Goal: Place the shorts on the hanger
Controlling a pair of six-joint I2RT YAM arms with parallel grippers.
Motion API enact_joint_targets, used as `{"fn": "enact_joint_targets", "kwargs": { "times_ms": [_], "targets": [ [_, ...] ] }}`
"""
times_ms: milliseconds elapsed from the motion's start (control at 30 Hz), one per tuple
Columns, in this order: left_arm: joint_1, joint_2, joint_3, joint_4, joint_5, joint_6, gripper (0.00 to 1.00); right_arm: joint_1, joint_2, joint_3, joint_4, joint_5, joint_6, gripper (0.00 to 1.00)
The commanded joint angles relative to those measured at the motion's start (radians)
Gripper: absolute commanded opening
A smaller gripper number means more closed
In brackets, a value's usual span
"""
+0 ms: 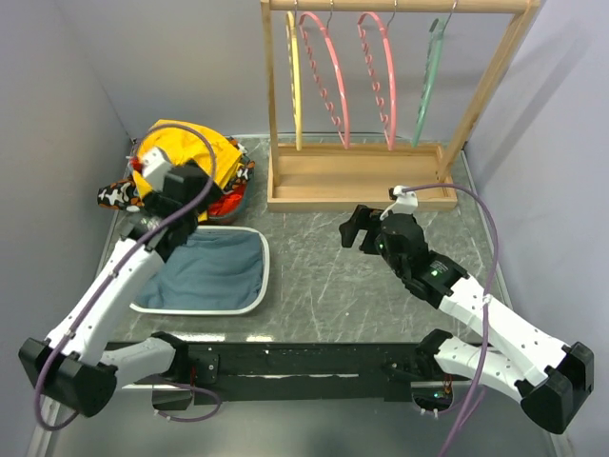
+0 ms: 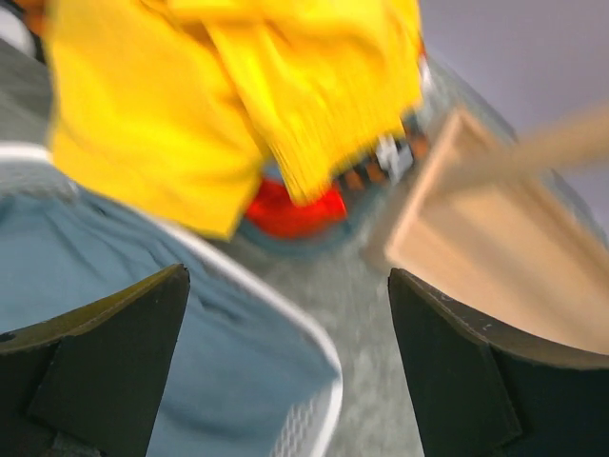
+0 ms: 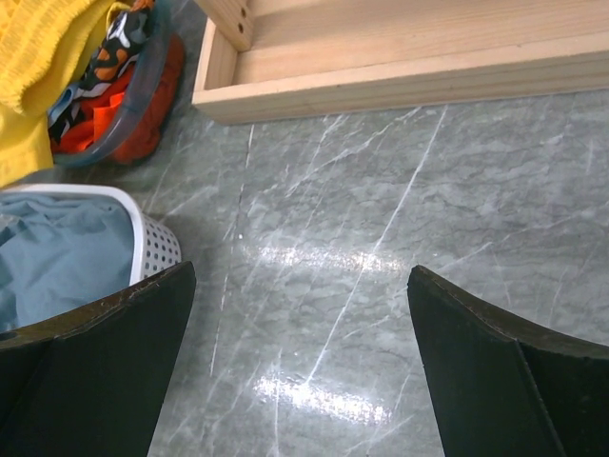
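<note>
The yellow shorts (image 1: pixel 186 150) lie crumpled on top of a pile of clothes at the back left; they fill the top of the blurred left wrist view (image 2: pixel 190 95) and show in a corner of the right wrist view (image 3: pixel 33 48). My left gripper (image 1: pixel 195 187) hovers just in front of them, over the far edge of the white basket, open and empty (image 2: pixel 285 333). The teal hanger (image 1: pixel 430 81) hangs at the right end of the wooden rack. My right gripper (image 1: pixel 354 228) is open over bare table in front of the rack (image 3: pixel 300 352).
A white mesh basket (image 1: pixel 265 276) holding light blue cloth sits left of centre (image 2: pixel 319 367). The rack's wooden base (image 1: pixel 357 181) stands at the back, with one yellow hanger (image 1: pixel 294 76) and two pink hangers (image 1: pixel 328 81). A bowl of patterned and red clothes (image 3: pixel 124 95) lies under the shorts.
</note>
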State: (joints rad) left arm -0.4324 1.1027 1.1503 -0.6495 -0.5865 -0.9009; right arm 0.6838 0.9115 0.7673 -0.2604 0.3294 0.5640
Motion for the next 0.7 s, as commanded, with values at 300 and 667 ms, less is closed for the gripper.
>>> {"fn": "enact_joint_targets", "kwargs": {
  "times_ms": [300, 667],
  "targets": [
    [0.250, 0.461, 0.360, 0.086, -0.088, -0.007, 0.86, 0.003, 0.067, 0.079, 0.053, -0.101, -0.042, 1.00],
    [0.279, 0.668, 0.456, 0.194, -0.052, 0.042, 0.53, 0.002, 0.105, 0.099, 0.062, -0.157, -0.053, 1.00]
  ]
}}
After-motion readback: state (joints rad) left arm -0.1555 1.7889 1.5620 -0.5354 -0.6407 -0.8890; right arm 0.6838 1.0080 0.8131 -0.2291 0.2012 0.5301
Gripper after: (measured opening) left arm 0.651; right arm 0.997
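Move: The yellow shorts' middle is about 16 cm ahead of the left gripper, 8 cm to its left and 9 cm below. They lie heaped on the clothes tub, whose middle is some 9 cm lower. The blue-filled basket sits about 10 cm behind the gripper and 4 cm left, and the rack base's left end some 14 cm ahead and 11 cm right. From the right gripper the shorts are about 18 cm ahead, 36 cm left and 5 cm below. Swing the left gripper quickly forward and left towards the yellow shorts, about 16 cm out, turning it some 20 degrees counter-clockwise. Then sink it about 8 cm onto the heap, tipping slightly down, and start closing the fingers around a fold of the fabric. Meanwhile ease the open right gripper a little to its left. ##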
